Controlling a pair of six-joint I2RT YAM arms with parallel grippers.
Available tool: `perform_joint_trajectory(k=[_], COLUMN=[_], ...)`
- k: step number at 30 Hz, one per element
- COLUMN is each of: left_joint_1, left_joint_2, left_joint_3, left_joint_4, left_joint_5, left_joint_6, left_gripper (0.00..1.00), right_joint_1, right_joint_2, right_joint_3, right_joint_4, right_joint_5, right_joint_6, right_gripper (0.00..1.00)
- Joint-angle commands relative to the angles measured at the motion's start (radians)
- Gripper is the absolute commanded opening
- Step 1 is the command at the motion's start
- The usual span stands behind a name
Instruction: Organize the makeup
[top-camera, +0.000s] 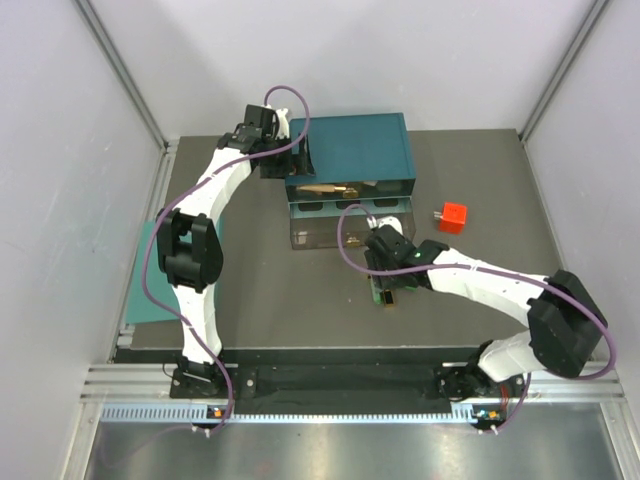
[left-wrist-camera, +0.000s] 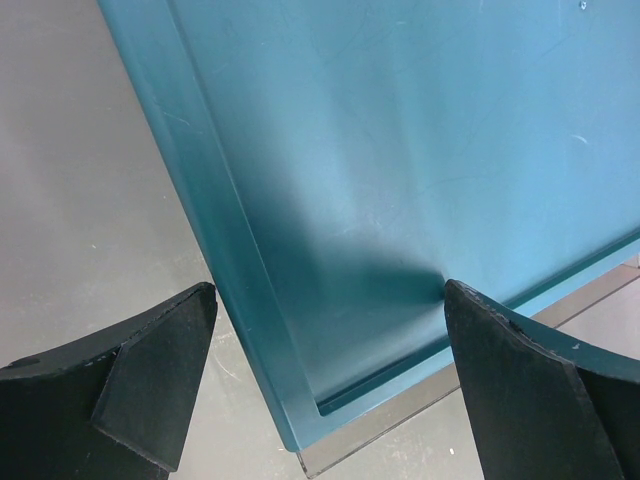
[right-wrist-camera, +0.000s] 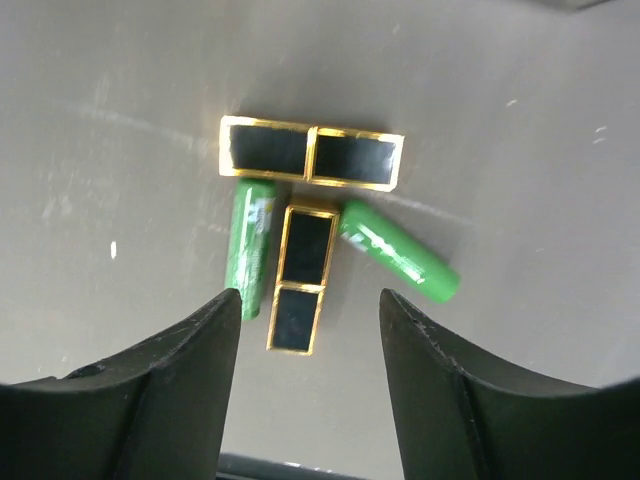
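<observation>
Four pieces of makeup lie in a cluster on the table in the right wrist view. One black-and-gold case (right-wrist-camera: 311, 154) lies crosswise, and a second case (right-wrist-camera: 300, 280) points toward me. Green sticks (right-wrist-camera: 250, 248) (right-wrist-camera: 399, 250) lie on either side of that second case. My right gripper (right-wrist-camera: 310, 302) hovers open just above the near end of the second case, holding nothing. In the top view this gripper (top-camera: 386, 288) is in front of the teal organizer (top-camera: 350, 148). Tan makeup (top-camera: 330, 188) lies in the organizer's upper tray. My left gripper (left-wrist-camera: 330, 292) is open and straddles the organizer's corner (left-wrist-camera: 300, 420).
A small red cube (top-camera: 451, 215) sits to the right of the organizer. A flat teal panel (top-camera: 145, 285) lies at the table's left edge, behind the left arm. Clear drawers (top-camera: 320, 230) stick out from the organizer's front. Grey walls enclose the table.
</observation>
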Motion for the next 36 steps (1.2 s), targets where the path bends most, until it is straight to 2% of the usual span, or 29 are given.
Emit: perform_joint_trajectory(k=[1,4,5,9,11,15,19,25,36], left_joint_1=[0.003,0.003,0.003,0.003,0.003,0.003,0.005,0.005,0.005], left_joint_2=[0.034,0.034,0.034,0.04,0.043,0.045,0.046,0.052,0.048], left_joint_3=[-0.036,-0.041,-0.041,-0.039,-0.042,-0.044,-0.041,-0.039,-0.038], left_joint_4=[-0.087,-0.089,-0.092,-0.105,-0.11,-0.112,-0.11,-0.11,-0.113], left_joint_5=[-0.028,-0.027,-0.027,-0.03,-0.028,-0.028,-0.033,-0.028,-0.031], left_joint_6=[0.049,0.049,0.049,0.054,0.054,0.056,0.057,0.056,0.056], left_gripper=[0.99,0.99,0.99,0.99,0.99,0.99,0.99,0.99,0.99], right_joint_1=[0.006,0.005,0.005,0.005,0.005,-0.002,-0.008,-0.008,-0.006], right_joint_2=[0.014,0.049,0.069,0.109,0.128,0.146,0.157,0.169,0.046], right_joint_3=[0.003,-0.017,-0.022,-0.033,-0.036,-0.049,-0.054,-0.053,0.067], right_joint_4=[0.008,0.035,0.048,0.065,0.066,0.08,0.092,0.1,0.045], right_joint_5=[-0.072,-0.087,-0.091,-0.095,-0.091,-0.088,-0.089,-0.101,-0.124], right_joint_6=[0.029,0.032,0.034,0.032,0.032,0.037,0.032,0.017,-0.063], right_gripper=[0.57,0.56,0.51,0.48,0.4,0.36,0.21,0.06,0.02])
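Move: The near black-and-gold case, running lengthwise, lies about 5 cm below the right hand, 1 cm ahead and 1 cm left. A green tube lies about 2 cm left of it, level with it, a second green tube about 4 cm right of it and 1 cm farther out, and the far black-and-gold case about 4 cm beyond it. From the left hand, the near case lies some 25 cm back, 20 cm right and 15 cm lower. The right hand sinks about 4 cm onto the near case and closes its fingers, pinching its near half. ##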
